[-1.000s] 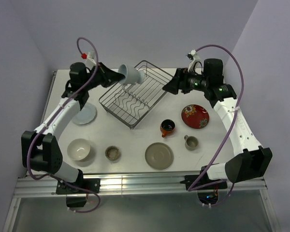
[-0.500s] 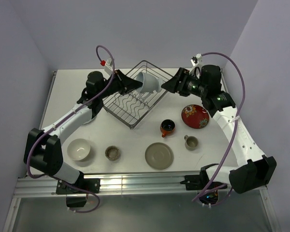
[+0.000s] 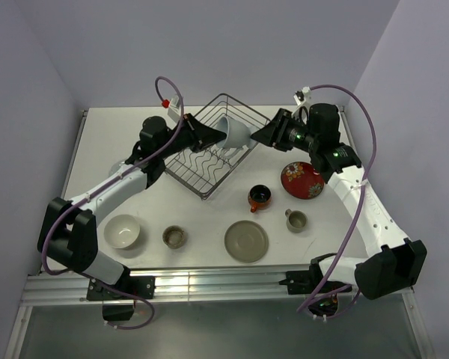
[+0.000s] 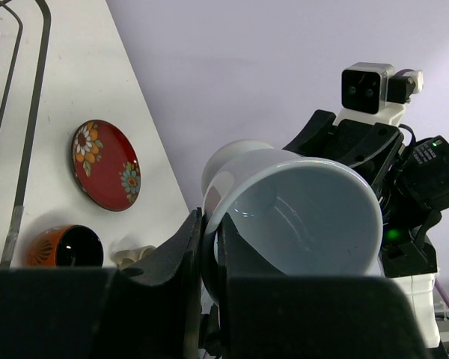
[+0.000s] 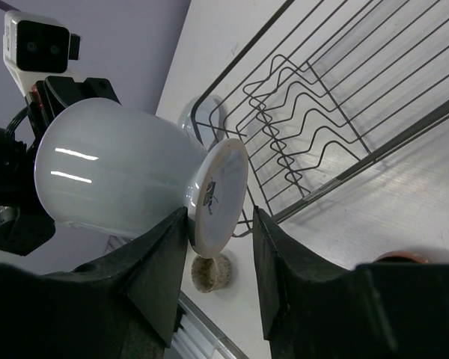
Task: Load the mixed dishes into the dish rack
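A blue-grey cup (image 3: 234,132) hangs on its side above the dish rack (image 3: 202,161), a dark wire basket with wavy dividers. My left gripper (image 4: 209,224) is shut on the cup's rim, one finger inside and one outside. My right gripper (image 5: 221,224) stands open around the cup's round foot (image 5: 221,194); one finger rests by the foot and a gap shows before the other. The rack holds no dishes.
On the table in front of the rack lie a red floral plate (image 3: 301,179), an orange-red mug (image 3: 259,197), a grey cup (image 3: 295,220), an olive-grey plate (image 3: 246,240), a beige cup (image 3: 174,237) and a cream bowl (image 3: 123,231).
My left arm swung the cup rightward from the rack's far left corner to over the rack. My right gripper stayed nearly in place and its jaws narrowed around the foot.
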Motion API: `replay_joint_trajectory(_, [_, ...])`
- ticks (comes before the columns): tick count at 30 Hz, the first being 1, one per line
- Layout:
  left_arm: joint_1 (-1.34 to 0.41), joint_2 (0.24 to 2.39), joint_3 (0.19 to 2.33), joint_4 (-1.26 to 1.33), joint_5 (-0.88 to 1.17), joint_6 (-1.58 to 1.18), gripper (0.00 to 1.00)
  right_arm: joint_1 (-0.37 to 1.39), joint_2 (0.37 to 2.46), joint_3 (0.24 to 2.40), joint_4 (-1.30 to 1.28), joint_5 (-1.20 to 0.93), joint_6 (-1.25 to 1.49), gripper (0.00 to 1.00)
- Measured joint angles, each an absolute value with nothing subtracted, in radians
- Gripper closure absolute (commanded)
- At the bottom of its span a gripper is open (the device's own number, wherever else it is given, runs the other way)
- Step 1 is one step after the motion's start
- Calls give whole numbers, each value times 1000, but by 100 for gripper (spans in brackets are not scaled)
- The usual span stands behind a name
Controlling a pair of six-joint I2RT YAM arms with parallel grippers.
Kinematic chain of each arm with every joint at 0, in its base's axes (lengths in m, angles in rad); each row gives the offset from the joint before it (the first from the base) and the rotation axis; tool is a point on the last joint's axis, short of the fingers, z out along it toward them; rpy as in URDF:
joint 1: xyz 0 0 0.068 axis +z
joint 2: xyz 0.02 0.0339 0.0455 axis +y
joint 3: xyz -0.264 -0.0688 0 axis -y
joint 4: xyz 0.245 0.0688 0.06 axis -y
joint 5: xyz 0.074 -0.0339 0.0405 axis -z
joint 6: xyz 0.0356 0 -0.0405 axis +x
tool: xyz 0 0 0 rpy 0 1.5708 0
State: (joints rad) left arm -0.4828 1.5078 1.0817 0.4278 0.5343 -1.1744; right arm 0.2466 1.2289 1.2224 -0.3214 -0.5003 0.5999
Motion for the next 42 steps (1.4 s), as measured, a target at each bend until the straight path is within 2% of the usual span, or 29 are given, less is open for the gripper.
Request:
replay_joint_trajectory(8, [-498, 1508, 1069, 432, 500, -1177, 100, 266, 1229, 1222, -305, -469, 569, 71])
replay_joint_trajectory(10, [-502, 1510, 1066, 432, 494, -1182, 100, 270, 1229, 1222, -306, -461, 562, 78])
replay_joint_trajectory(11, [-504, 1513, 1066, 435, 490, -1186, 100, 271, 1230, 1222, -303, -459, 559, 87])
replay_joint_trajectory(14, [-507, 1522, 1064, 451, 482, -1197, 100, 271, 1230, 1222, -299, -457, 556, 100])
replay_joint_trajectory(18, [-510, 1523, 1051, 472, 473, -1201, 99, 271, 1232, 1222, -299, -456, 545, 100])
replay_joint_trajectory(21, [-511, 1523, 1038, 493, 472, -1211, 93, 271, 1232, 1222, -299, -456, 532, 100])
replay_joint_trajectory(25, [-512, 1523, 1013, 526, 471, -1230, 74, 270, 1233, 1222, -302, -456, 516, 100])
replay_joint_trajectory(33, [-518, 1530, 1000, 574, 474, -1277, 55, 263, 1235, 1222, -308, -465, 485, 100])
replay_joint_trajectory(40, [-518, 1529, 1000, 591, 486, -1277, 32, 252, 1242, 1221, -315, -462, 467, 100])
replay_joint_trajectory(42, [-516, 1528, 1000, 591, 491, -1273, 30, 243, 1245, 1221, -318, -462, 462, 100])
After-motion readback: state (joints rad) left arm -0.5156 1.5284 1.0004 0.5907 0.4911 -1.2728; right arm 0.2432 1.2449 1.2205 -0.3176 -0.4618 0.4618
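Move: The left hand already pinches the pale mug by the low side of its rim; the mug lies on its side in the air, its middle about 5 cm to that hand's right and 3 cm above it. From the right hand, half open around the foot, the mug's middle is roughly 6 cm left, level fore and aft, 2 cm higher. Some 25 cm below the right hand, the rack is centred about 12 cm ahead and 14 cm left, the orange mug 4 cm back and 4 cm right, the red plate 2 cm ahead and 19 cm right. The right fingers shut on the edge of the mug's foot and keep that pinch, the hand otherwise nearly still until it eases about 1 cm forward, right and down. The left hand, sinking and drifting right by about 1 cm each, holds the rim until the right has closed, then spreads its fingers wide and stays around the rim, its wrist rolling some 5 degrees. ##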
